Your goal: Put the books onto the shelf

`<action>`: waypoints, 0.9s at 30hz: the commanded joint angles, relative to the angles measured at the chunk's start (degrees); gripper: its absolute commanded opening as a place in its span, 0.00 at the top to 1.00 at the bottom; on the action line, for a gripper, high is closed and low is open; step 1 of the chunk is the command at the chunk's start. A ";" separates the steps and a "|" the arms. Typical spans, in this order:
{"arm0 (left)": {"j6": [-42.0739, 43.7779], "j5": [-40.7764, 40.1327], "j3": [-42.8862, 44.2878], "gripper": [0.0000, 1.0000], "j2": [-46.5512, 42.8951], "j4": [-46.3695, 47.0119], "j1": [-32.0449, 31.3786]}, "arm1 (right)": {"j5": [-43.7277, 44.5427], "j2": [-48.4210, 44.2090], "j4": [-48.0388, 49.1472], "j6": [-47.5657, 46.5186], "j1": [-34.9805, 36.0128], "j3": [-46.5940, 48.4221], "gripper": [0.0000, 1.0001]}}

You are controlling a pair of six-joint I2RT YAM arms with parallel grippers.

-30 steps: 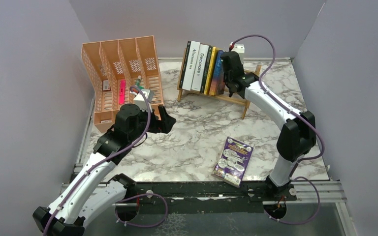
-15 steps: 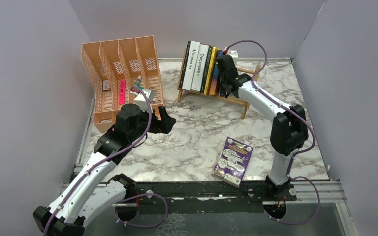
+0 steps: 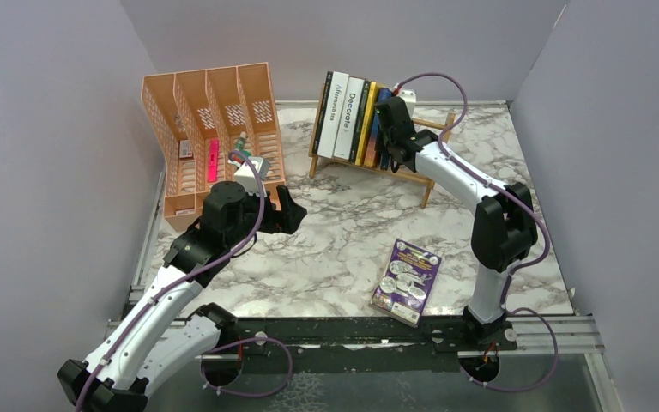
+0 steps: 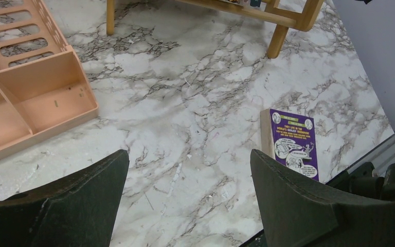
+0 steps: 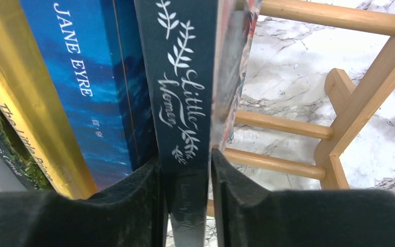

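Note:
Several books [image 3: 347, 116] stand spine-out on the light-wood shelf [image 3: 413, 177] at the back. My right gripper [image 3: 388, 137] is at the row's right end, opening around the dark "Little Women" book [image 5: 180, 77]. That book stands beside the blue "Jane Eyre" [image 5: 87, 77] and a yellow book [image 5: 25, 118]. Bare shelf rails [image 5: 283, 126] show to its right. A purple book [image 3: 408, 281] lies flat near the front edge, also in the left wrist view [image 4: 293, 144]. My left gripper [image 3: 290, 210] hangs open over bare marble, nothing between its fingers [image 4: 288, 195].
An orange perforated file organiser [image 3: 210, 137] with small items stands at the back left, its front tray [image 4: 36, 87] close to my left gripper. Grey walls enclose the table on three sides. The shelf's leg [image 4: 277, 41] stands on the marble.
My right gripper has carried its book to the left, up against the row on the shelf. The left arm and the purple book have not moved.

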 commanded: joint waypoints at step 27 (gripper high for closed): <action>0.14 7.87 -0.40 0.10 0.71 1.84 0.03 | -4.10 -37.54 -8.03 4.92 0.41 -18.97 0.31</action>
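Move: Already standing in the rack, the Little Women book is gripped by the low part of its spine, its middle about 5 cm ahead of the right hand, 1 cm right and 3 cm higher. From that hand, the blue Jane Eyre lies about 3 cm left and 5 cm ahead, the yellow book 6 cm left and 5 cm ahead; the rack's right end is some 12 cm right, 3 cm ahead. From the left hand, Little Women is roughly 28 cm ahead and 22 cm right. Letting go of the Little Women spine, the right hand opens its fingers almost in place, then slides clear and draws up and back, slowly at first and faster later, some 13 cm up and 10 cm back. The wrist rolls left side up about 15 degrees and the fingertips lift a little as the gap widens further. ##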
